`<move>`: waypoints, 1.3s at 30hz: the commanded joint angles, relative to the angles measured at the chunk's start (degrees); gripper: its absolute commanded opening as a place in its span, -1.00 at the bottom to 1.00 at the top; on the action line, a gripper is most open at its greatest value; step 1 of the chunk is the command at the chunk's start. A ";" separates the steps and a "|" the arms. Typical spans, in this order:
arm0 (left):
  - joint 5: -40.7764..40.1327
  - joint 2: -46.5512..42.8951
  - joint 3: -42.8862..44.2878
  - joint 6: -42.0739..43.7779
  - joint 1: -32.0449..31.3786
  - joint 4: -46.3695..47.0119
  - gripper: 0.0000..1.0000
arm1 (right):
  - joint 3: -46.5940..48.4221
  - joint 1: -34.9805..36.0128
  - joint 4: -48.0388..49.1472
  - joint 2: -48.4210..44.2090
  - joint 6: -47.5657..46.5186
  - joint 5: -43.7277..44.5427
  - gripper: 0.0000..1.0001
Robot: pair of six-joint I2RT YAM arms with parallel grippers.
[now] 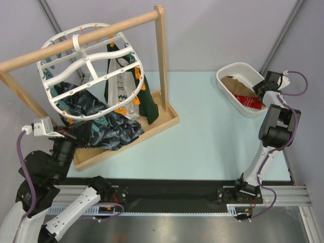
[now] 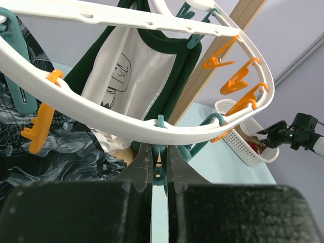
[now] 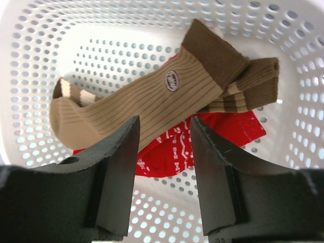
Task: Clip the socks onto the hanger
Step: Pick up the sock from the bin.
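The white oval hanger [image 1: 90,63] hangs tilted from the wooden pole, with orange and teal clips along its rim [image 2: 101,114]. My left gripper [image 2: 159,152] reaches up under the near rim and is shut on a teal clip [image 2: 159,164]; in the top view it sits at the hanger's lower left [image 1: 83,132]. My right gripper [image 3: 164,124] hovers open over the basket [image 1: 259,91], nothing between its fingers. Below it lie a brown sock with cream stripes [image 3: 152,101] and a red sock with white specks [image 3: 223,126], the brown one on top.
A white mesh basket [image 1: 228,76] stands at the back right. The wooden pole rack [image 1: 162,55] stands on a tray base at the left. A green and white shirt [image 1: 121,81] and a dark patterned garment [image 1: 109,129] hang from the hanger.
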 commanded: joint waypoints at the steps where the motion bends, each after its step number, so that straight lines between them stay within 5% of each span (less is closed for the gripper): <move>1: -2.14 0.71 0.09 1.70 0.20 -1.71 -1.00 | 2.32 -0.22 -1.64 1.02 2.85 2.67 -0.03; 15: -1.61 1.59 -0.88 1.17 0.20 -1.27 -1.00 | 4.60 -0.57 1.51 8.23 2.60 3.47 -0.05; 23: -1.18 2.30 -1.23 0.12 0.20 -1.18 -1.00 | 6.18 -0.48 2.49 6.12 -2.05 2.33 -1.00; 29: -0.91 2.30 -1.23 0.21 0.20 -0.83 -1.00 | 6.44 1.19 2.75 0.32 -9.78 3.29 -1.00; 39: -0.82 2.56 -1.50 0.21 0.20 -0.65 -1.00 | 7.41 0.75 4.86 0.40 -9.80 -2.77 -1.00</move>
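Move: Some 6 cm below the right hand's half-open fingers is the cuff end of the brown sock; the sock's middle lies about 5 cm to the left, 2 cm ahead and 7 cm down. The red sock, partly under it, has its middle roughly 4 cm back, 3 cm left and 8 cm below the hand. The white bin centres about 4 cm left and 1 cm ahead, 5 cm down. From the left hand the brown sock is some 40 cm ahead, 75 cm right and 35 cm lower. Sinking about 6 cm almost straight down into the bin, the right hand closes its half-open fingers at the bottom and pinches the brown sock near its cuff. It then lifts roughly 9 cm, drifting a little forward and slightly left late in the rise, while the wrist turns some 10 degrees counter-clockwise and rolls its left side down by a similar amount. ##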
